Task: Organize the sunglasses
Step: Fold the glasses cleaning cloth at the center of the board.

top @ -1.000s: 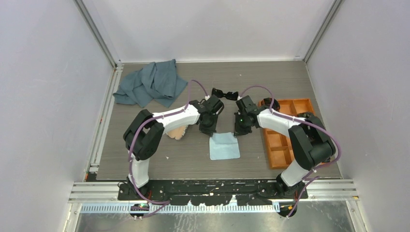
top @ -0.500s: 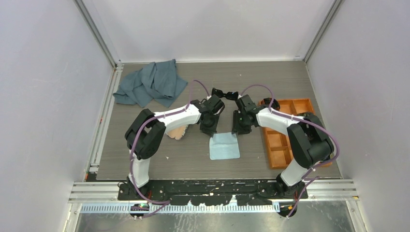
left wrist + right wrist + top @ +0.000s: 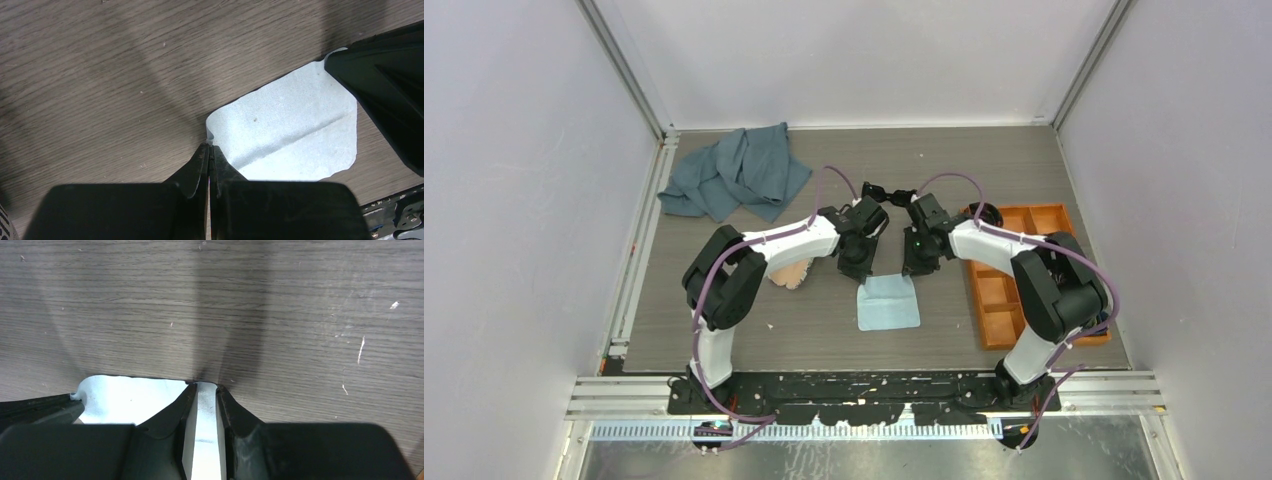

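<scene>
The sunglasses point(image 3: 887, 193), a small black pair, lie on the table beyond both wrists, partly behind the right arm's cable. A light blue cloth point(image 3: 889, 303) lies flat nearer the bases. My left gripper point(image 3: 857, 270) is down at the cloth's far left corner. In the left wrist view the left gripper point(image 3: 210, 146) is shut, pinching that corner of the cloth point(image 3: 295, 130). My right gripper point(image 3: 205, 385) stands at the cloth's far right corner, its jaws a narrow gap apart with cloth point(image 3: 205, 430) showing between them.
A tan patterned case point(image 3: 792, 272) lies under the left forearm. An orange compartment tray point(image 3: 1004, 300) sits on the right. A crumpled grey-blue towel point(image 3: 739, 172) lies at the back left. Walls and rails close in the table.
The right arm has shifted a little left, onto the cloth's far right corner. The left arm and the sunglasses have not moved.
</scene>
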Available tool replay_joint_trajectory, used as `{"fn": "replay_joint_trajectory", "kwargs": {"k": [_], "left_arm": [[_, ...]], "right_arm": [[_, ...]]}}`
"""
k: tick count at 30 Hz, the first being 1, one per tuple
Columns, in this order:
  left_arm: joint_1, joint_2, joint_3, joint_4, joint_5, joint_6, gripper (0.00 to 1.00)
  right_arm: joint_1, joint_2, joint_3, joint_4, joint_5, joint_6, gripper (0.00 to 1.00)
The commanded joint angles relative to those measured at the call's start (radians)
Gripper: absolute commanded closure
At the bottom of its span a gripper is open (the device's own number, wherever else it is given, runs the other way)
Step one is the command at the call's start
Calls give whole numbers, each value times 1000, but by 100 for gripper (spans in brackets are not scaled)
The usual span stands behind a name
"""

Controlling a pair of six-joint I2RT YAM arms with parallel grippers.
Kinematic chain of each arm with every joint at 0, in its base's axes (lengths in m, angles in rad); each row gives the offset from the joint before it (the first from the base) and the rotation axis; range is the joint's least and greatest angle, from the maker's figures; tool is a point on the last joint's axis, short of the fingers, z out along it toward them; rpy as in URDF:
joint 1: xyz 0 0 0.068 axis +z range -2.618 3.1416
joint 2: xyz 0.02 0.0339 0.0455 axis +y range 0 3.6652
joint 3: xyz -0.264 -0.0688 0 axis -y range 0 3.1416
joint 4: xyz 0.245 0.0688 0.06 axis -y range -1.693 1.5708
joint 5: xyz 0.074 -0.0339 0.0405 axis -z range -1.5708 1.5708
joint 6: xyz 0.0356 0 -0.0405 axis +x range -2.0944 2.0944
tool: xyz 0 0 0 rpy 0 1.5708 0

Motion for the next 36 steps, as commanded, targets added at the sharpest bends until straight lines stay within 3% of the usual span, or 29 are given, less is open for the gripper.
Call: {"fn": "replay_joint_trajectory", "kwargs": {"k": [1, 8, 17, 36], "left_arm": [[5, 4, 29, -1, 16, 5, 99], [5, -1, 22, 0, 17, 1, 100], [5, -13, 8, 4, 19, 0, 100], [5, -97, -72, 71, 47, -31, 100]], "right_arm": [[34, 50, 18, -38, 87, -24, 73], [88, 73, 53, -94, 246, -16, 77], [88, 40, 36, -67, 235, 12, 99], [88, -153, -68, -3, 205, 70, 99]]}}
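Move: The cleaning cloth's middle lies about 4 cm back and 6 cm right of the left hand, which already pinches its far left corner, and about 5 cm back and 3 cm left of the right hand, whose slightly open fingers straddle the far right corner; it is some 1 cm below both. From the left hand, the sunglasses are 18 cm ahead and 6 cm right, the glasses case 14 cm left and 1 cm ahead. The wooden organizer's middle is level with the right hand, 26 cm to its right. The right hand stays nearly in place over the cloth's far right corner, tilting some 10 degrees so its fingers point more steeply down, and shuts them to pinch the corner while the left hand waits with its grip kept on the far left one. Then both draw the far edge back towards the robot by about 1 cm, the right hand also rising and easing to its right by roughly 1 cm each, the left dipping slightly and coming up again. ##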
